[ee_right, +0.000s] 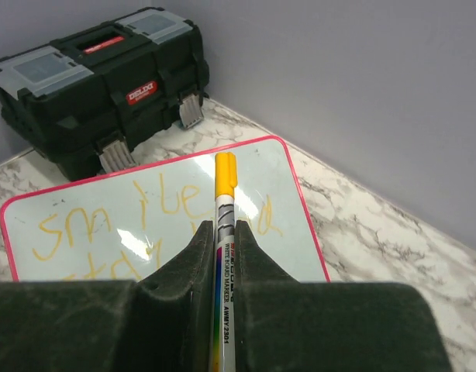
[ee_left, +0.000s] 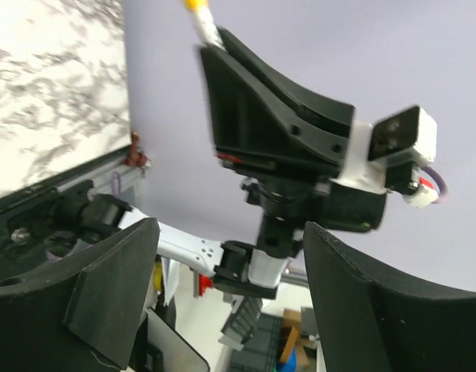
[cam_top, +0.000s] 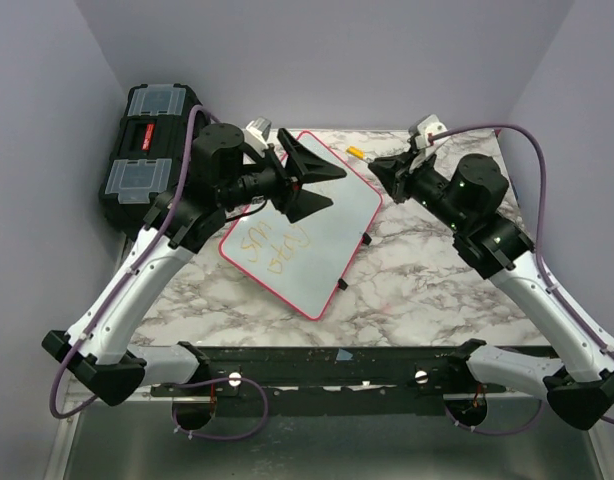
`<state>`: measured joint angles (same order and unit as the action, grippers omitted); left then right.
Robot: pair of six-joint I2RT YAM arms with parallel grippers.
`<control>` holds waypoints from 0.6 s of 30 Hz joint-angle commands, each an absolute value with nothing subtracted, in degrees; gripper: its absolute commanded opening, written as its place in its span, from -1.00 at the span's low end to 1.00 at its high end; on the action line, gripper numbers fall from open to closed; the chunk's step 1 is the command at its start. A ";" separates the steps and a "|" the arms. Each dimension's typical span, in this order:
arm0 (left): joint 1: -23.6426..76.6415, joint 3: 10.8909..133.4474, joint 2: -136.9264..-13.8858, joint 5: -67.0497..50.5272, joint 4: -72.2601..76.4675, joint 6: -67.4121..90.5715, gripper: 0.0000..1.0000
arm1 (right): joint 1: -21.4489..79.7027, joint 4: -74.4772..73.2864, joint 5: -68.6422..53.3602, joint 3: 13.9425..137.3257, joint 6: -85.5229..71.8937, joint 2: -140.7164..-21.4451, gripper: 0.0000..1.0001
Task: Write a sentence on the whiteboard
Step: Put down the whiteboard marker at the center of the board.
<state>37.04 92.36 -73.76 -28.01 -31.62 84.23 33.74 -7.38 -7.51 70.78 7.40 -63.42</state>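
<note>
The whiteboard (cam_top: 337, 225), white with a thin pink frame, lies tilted on the marble table. The sentence (cam_top: 272, 248) runs in yellow letters over two lines near its left end, and it also shows in the right wrist view (ee_right: 67, 229). My right gripper (cam_top: 382, 170) hangs above the board's far right corner, shut on a white marker with a yellow cap (ee_right: 225, 178). The capped end points toward the board (ee_right: 296, 232). My left gripper (cam_top: 332, 188) hovers over the board's far part, open and empty. In the left wrist view it (ee_left: 230, 302) faces the right gripper (ee_left: 215, 54).
A black toolbox (cam_top: 147, 150) with grey lid trays stands at the back left, next to the board's far end. Purple walls close the table at the back and on both sides. The arm bases and a black rail (cam_top: 327, 365) line the near edge.
</note>
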 commanded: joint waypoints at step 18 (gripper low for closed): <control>20.29 80.28 -57.63 -11.38 -49.16 61.28 0.53 | 33.84 -64.45 10.07 80.78 -28.10 -76.33 -0.99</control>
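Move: The right gripper holds the capped marker high up. From it, the whiteboard's middle lies about 13 cm ahead, 17 cm left and 37 cm below. At the same depth, the board's upper black clip is some 9 cm ahead and 1 cm right, and the lower clip about 3 cm back and 6 cm left. From the empty left gripper, the board's middle is roughly 22 cm ahead, 10 cm left and 43 cm down. Keep the marker pinched and ease the right gripper about 5 cm right, then sink it some 14 cm towards the table beside the whiteboard's clipped edge, drawing slightly back. Meanwhile tip its fingers down by around 45 degrees, with a clockwise turn. Swing the left gripper, still wide open, about 12 cm left and half that down, clear of the marker, turning counter-clockwise. ##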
